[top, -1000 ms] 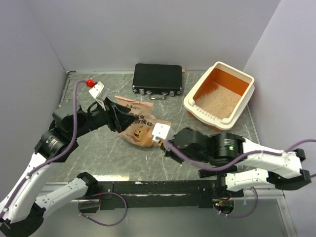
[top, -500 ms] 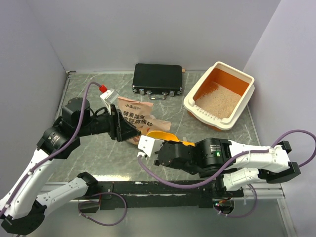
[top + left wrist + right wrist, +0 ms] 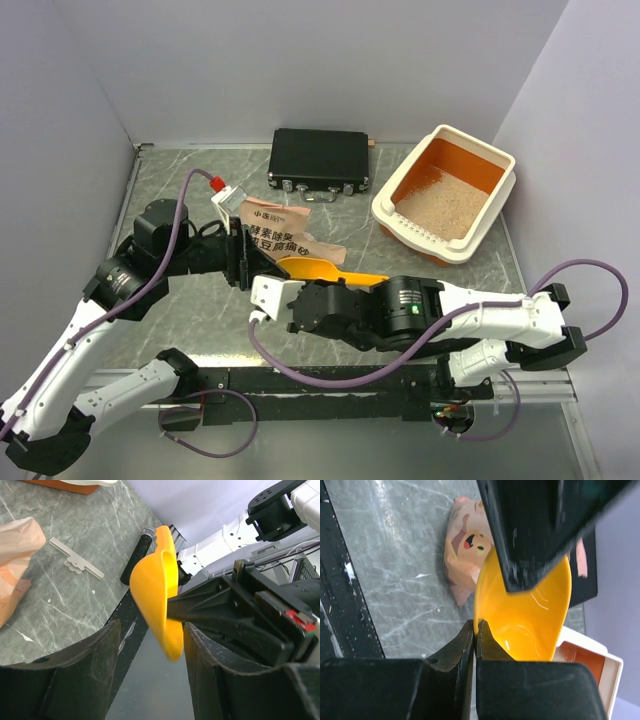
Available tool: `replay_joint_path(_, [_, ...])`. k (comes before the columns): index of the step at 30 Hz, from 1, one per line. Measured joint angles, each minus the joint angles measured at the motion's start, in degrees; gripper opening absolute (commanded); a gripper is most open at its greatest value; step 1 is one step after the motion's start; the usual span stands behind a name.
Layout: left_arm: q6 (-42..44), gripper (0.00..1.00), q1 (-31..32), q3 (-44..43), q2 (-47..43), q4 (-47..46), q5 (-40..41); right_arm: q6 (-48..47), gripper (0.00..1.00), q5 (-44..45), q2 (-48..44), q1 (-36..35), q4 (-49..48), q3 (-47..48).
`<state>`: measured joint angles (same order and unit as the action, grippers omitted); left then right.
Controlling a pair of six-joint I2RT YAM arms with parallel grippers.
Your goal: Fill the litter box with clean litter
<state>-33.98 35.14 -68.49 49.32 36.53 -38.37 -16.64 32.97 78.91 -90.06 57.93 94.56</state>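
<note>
The litter box (image 3: pixel 498 160), cream rim and orange inside, stands at the back right with beige clean litter (image 3: pixel 440 208) over its floor. My right gripper (image 3: pixel 290 300) is shut on the rim of a yellow-orange scoop (image 3: pixel 305 268); the right wrist view shows the pinch (image 3: pixel 476 625) and an empty scoop bowl (image 3: pixel 525 615). My left gripper (image 3: pixel 243 258) is open beside the crumpled printed bag (image 3: pixel 285 232). In the left wrist view the scoop (image 3: pixel 157 587) hangs edge-on between the open left gripper (image 3: pixel 151 627), close to its right finger.
A flat black case (image 3: pixel 320 160) lies at the back centre. A small grey clip (image 3: pixel 77 562) lies on the marble table near the bag (image 3: pixel 17 547). The black rail (image 3: pixel 320 378) runs along the near edge. The box rim also shows in the right wrist view (image 3: pixel 600 660).
My right gripper has swung left across the bag, bringing the scoop into view and up to the left gripper. My left gripper has shifted lower and toward the near edge.
</note>
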Motion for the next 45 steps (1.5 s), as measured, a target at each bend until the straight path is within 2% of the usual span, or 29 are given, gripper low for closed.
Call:
replay_joint_path(3, [-0.1,0.55,0.0,0.0,0.1,-0.3,-0.3,-1.2,0.00,-0.2,1.6,0.4,-0.9,1.6])
replay_joint_path(6, [-0.1,0.43,0.0,0.0,0.2,-0.3,-0.4,-2.0,0.00,-0.7,3.1,0.7,-0.9,3.6])
replay_joint_path(7, [-0.1,0.33,0.0,0.0,0.2,-0.3,-0.4,-2.2,0.00,-0.7,3.7,0.7,-1.0,4.2])
replay_joint_path(8, [0.0,0.28,0.0,0.0,0.3,-0.3,-0.4,-2.3,0.00,-0.8,4.2,0.8,-1.1,4.8])
replay_joint_path(9, [-0.1,0.16,0.0,0.0,0.4,-0.2,-0.4,-2.4,0.00,-0.8,4.6,0.9,-1.0,5.2])
replay_joint_path(11, [0.2,0.03,-0.1,0.0,0.5,0.8,1.2,-3.0,0.00,-0.2,5.2,1.0,-0.6,5.3])
replay_joint_path(12, [0.1,0.01,-0.3,0.1,0.7,1.5,2.2,-3.5,0.00,0.0,5.4,1.0,-0.4,5.3])
replay_joint_path(14, [0.1,0.01,-0.4,0.3,1.1,2.3,2.6,-3.8,0.00,0.0,5.6,1.0,0.4,5.3])
replay_joint_path(15, [0.1,0.01,-0.3,0.4,1.2,2.3,2.8,-3.7,0.03,-0.1,5.6,1.0,0.5,5.3])
replay_joint_path(16, [0.2,0.01,-0.3,0.5,1.2,2.3,2.9,-3.5,0.25,-0.3,5.6,1.0,0.6,5.3])
replay_joint_path(18, [0.3,0.01,-0.3,0.5,1.2,2.3,2.9,-2.7,0.50,-0.4,5.4,1.0,0.3,5.1])
replay_joint_path(21, [1.8,0.01,-0.1,0.8,1.0,2.1,2.7,-0.8,0.63,-2.3,3.1,1.0,-1.3,2.3])
replay_joint_path(24, [3.8,0.01,0.0,1.6,0.3,1.2,2.9,2.2,0.75,-4.2,-3.1,1.0,-2.2,-2.0])
replay_joint_path(31, [8.9,0.01,0.0,7.3,-5.3,0.5,2.5,16.1,0.75,-1.3,-24.3,2.7,-5.5,-6.7])
replay_joint_path(35, [10.4,0.01,0.0,10.1,-10.7,-2.2,0.1,25.1,0.75,0.2,-33.6,3.9,-8.0,-10.9])
replay_joint_path(41, [10.8,0.01,0.1,11.8,-17.7,-7.3,-1.7,32.9,0.74,-4.0,-36.1,5.6,-15.3,-20.7])
replay_joint_path(45, [10.8,0.01,0.2,12.0,-18.7,-8.9,-2.6,35.6,0.73,-9.0,-36.7,5.9,-21.7,-26.2])
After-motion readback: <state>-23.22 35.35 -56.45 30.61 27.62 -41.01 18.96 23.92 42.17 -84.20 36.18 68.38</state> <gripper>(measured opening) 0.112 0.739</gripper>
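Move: The yellow scoop, still held in the right hand by its bowl's near rim, has its middle about 9 cm to the left hand's right, roughly level, its front lip almost between those open fingers. From the right hand that middle lies 2 cm to the right and 2 cm ahead; the litter bag is about 12 cm ahead, 8 cm left and 22 cm below. The white clip lies some 12 cm right, 4 cm ahead and 30 cm below. The scoop's front lip is nudged 2 cm left by the right hand, and the left fingers shut on it. The right fingers then open off the bowl; that hand swings about 15 cm right and 9 cm up, rolling over 50 degrees, then comes partway back left and down, open, to the handle's end. Keeping its pinch, the left hand dips, then draws back about 5 cm and slightly left, rolling some 25 degrees. ##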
